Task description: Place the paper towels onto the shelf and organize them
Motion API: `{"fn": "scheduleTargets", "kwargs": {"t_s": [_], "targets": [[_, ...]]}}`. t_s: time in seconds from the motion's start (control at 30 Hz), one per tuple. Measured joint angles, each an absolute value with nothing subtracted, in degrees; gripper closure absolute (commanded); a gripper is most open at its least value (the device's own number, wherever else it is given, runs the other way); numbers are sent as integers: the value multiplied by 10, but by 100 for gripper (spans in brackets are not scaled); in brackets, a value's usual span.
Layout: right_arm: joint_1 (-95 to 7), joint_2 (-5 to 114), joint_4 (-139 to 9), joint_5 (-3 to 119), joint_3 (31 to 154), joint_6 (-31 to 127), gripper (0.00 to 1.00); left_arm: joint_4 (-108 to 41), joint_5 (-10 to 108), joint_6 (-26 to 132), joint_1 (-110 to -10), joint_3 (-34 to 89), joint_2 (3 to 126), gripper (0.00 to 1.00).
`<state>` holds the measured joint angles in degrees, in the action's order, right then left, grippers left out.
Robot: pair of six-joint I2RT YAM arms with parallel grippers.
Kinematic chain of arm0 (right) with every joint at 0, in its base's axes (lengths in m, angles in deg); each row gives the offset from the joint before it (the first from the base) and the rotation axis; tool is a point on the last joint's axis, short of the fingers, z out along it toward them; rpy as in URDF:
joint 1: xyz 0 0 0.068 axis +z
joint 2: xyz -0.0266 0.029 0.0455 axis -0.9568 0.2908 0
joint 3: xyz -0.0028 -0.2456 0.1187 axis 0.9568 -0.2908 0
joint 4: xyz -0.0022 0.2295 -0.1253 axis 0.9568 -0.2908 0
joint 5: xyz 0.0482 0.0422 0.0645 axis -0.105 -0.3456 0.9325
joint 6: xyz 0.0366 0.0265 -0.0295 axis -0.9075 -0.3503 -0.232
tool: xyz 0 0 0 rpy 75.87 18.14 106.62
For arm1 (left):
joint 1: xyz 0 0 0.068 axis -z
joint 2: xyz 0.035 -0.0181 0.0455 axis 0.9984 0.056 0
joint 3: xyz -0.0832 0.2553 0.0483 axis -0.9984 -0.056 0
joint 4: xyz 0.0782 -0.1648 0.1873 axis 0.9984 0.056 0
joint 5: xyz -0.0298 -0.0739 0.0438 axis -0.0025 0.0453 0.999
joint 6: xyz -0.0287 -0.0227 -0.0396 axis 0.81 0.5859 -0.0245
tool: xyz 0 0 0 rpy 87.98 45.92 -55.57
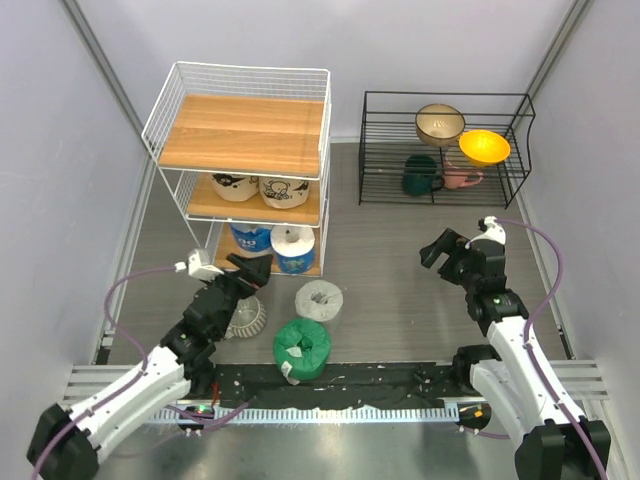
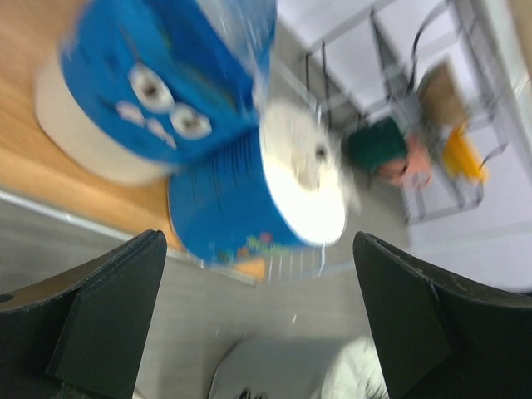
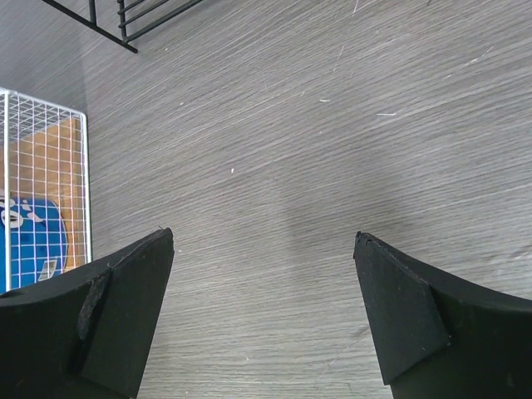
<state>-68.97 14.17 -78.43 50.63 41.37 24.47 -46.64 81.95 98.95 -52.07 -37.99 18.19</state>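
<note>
The shelf (image 1: 242, 131) stands at the back left. Two tan paper towels (image 1: 235, 186) (image 1: 284, 190) sit on its middle board. A blue-white roll (image 1: 250, 238) and a white-blue roll (image 1: 293, 248) sit on the bottom board; both show blurred in the left wrist view (image 2: 154, 83) (image 2: 249, 195). On the table lie a grey roll (image 1: 319, 300) and a green roll (image 1: 302, 347). My left gripper (image 1: 250, 272) (image 2: 258, 241) is open and empty, just in front of the bottom tier. My right gripper (image 1: 437, 250) (image 3: 262, 237) hangs open over bare table.
A ribbed pale mug (image 1: 245, 318) lies under my left arm, beside the grey roll. The low black wire rack (image 1: 445, 150) at the back right holds two bowls and two mugs. Walls close in on both sides.
</note>
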Motion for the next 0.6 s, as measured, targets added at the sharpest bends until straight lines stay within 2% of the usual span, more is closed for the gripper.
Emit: {"fn": "scheduleTargets", "kwargs": {"t_s": [0.23, 0.6], "targets": [[-690, 142, -785, 508, 413, 245, 4, -507, 891, 962, -382, -356, 308, 0], [-690, 136, -785, 507, 413, 245, 4, -569, 934, 954, -363, -317, 431, 0]]}}
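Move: The grey paper roll stands about 14 cm to the left hand's right, 5 cm back and 10 cm below. The blue roll on the bottom shelf lies 7 cm right and 6 cm ahead of that hand; the green roll is 9 cm right and 14 cm back, the ribbed mug 4 cm left and 9 cm back. From the right hand, the grey roll is some 27 cm left and 7 cm back. The open left hand sweeps right about 6 cm towards the grey roll, sinking slightly and rolling some 10 degrees. ##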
